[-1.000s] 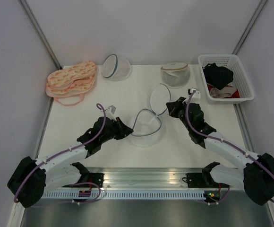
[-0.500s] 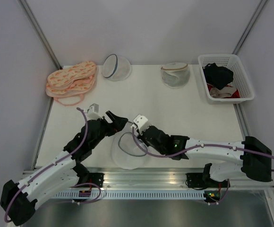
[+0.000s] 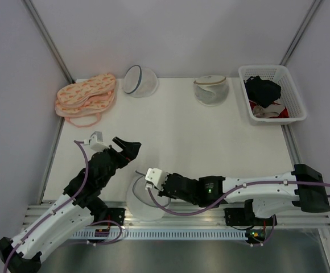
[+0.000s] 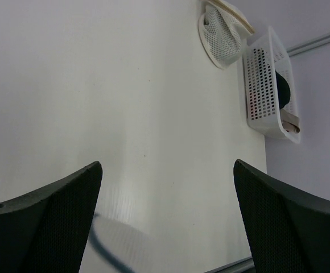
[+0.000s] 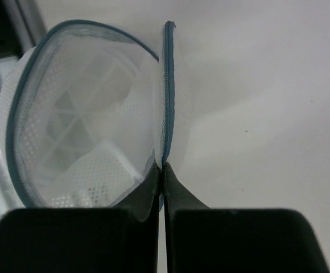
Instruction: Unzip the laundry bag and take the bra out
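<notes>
The laundry bag (image 3: 137, 203), a white mesh dome with a grey-blue zipper rim, lies at the table's near edge. In the right wrist view the laundry bag (image 5: 79, 131) gapes open and its inside looks white, with nothing dark in it. My right gripper (image 3: 147, 187) (image 5: 163, 166) is shut on the zipper rim of its flap. My left gripper (image 3: 129, 145) (image 4: 166, 165) hangs open just behind and left of the bag, with only bare table between its fingers. A black garment, the bra (image 3: 262, 89), lies in the white basket (image 3: 297, 108) at the back right.
Pink patterned garments (image 3: 86, 95) are piled at the back left. A navy-rimmed mesh dome (image 3: 140, 81) and a beige-rimmed one (image 3: 211, 90) (image 4: 221, 33) stand along the back. Beige and red garments share the basket (image 4: 260, 85). A metal rail (image 3: 176, 222) runs along the near edge.
My left gripper has opened and drawn back to the left. The right gripper has dragged the bag by its rim leftward and toward the near edge.
</notes>
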`<state>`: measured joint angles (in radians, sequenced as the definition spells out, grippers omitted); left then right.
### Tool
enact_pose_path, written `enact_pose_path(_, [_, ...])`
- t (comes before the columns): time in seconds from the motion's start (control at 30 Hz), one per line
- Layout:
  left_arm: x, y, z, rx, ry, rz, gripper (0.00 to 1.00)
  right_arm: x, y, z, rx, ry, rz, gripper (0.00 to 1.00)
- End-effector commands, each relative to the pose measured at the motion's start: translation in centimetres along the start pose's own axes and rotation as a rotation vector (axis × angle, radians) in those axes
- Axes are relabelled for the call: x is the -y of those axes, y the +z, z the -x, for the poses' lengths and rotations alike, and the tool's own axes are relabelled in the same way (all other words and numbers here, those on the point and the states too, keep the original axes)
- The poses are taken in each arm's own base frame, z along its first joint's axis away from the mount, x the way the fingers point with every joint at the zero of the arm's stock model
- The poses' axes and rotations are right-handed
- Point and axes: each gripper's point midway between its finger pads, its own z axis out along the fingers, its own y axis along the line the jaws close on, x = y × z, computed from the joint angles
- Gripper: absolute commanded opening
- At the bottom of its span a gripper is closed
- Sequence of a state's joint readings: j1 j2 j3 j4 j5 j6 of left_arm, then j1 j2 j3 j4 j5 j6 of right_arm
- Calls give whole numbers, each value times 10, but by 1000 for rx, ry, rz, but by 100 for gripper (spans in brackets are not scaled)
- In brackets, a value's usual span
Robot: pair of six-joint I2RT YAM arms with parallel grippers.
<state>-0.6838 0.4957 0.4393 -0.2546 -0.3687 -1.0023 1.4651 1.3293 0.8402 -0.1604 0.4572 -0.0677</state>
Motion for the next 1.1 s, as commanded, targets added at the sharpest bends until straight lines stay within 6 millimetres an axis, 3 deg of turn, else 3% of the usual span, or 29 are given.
enact_pose_path(0.0, [-5, -3, 6, 24, -21, 29, 99, -40, -34, 45, 93, 62, 272, 0])
enact_pose_path(0.03, [-5, -3, 6, 25, -21, 28, 99, -51, -35, 42, 72, 64, 320, 2])
enact_pose_path(0.07, [-6, -3, 5, 21, -18, 29, 99, -65, -41, 44, 67, 54, 391, 10])
enact_pose_path(0.1, [-5, -3, 4, 18, -16, 27, 99, -69, -41, 40, 37, 62, 397, 23])
enact_pose_path(0.13, [-5, -2, 3, 13, -15, 27, 99, -76, -39, 34, 3, 59, 413, 47])
enact_pose_path(0.2, [-4, -3, 2, 2, -9, 21, 99, -85, -41, 31, -21, 68, 439, 73])
enact_pose_path(0.23, [-3, -3, 1, -2, -11, 16, 99, -87, -40, 29, -30, 80, 449, 93])
enact_pose_path(0.27, [-2, -3, 0, -9, -7, 12, 99, -88, -41, 28, -28, 86, 451, 98])
enact_pose_path(0.37, [0, -5, 0, -14, -3, 2, 99, -75, -42, 35, 7, 122, 389, 98])
enact_pose_path(0.5, [2, -7, -1, -24, 1, -15, 99, -23, -49, 44, 43, 227, 127, 98])
enact_pose_path(0.53, [2, -7, -2, -28, 5, -17, 99, 1, -54, 47, 61, 256, 8, 98])
enact_pose_path(0.67, [7, -8, -9, -69, 46, -51, 100, 62, -78, 51, 100, 364, -287, 98])
enact_pose_path(0.77, [13, -8, -18, -116, 98, -95, 100, 107, -108, 54, 147, 474, -510, 98])
enact_pose_path(0.9, [23, -3, -35, -191, 159, -159, 100, 132, -141, 72, 283, 632, -509, 98])
enact_pose_path(1.07, [31, 1, -50, -251, 199, -229, 100, 142, -159, 78, 382, 748, -475, 98])
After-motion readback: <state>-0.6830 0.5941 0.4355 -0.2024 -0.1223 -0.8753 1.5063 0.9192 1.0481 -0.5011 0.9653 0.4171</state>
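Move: My right hand still pinches the empty mesh bag by its teal zip, low over the table. The bag's body sits about 8 cm to the left of this hand, roughly level with it fore and aft, and some 4 cm lower. The table's near edge runs about 2 cm back from the hand, straight behind and 5 cm below. From my open left hand the bag lies about 12 cm back, 4 cm right and 9 cm down. I carry on pulling the bag back about 8 cm and slightly left with my right hand, opening the fingers wide on the way so the zip comes free over the near edge. Then I reverse: the empty right hand goes up some 16 cm, to the right and forward away from the bag, turning clockwise and rolling its left side up. My left hand, still open, ends with a 4 cm shift right and a slight clockwise turn. ##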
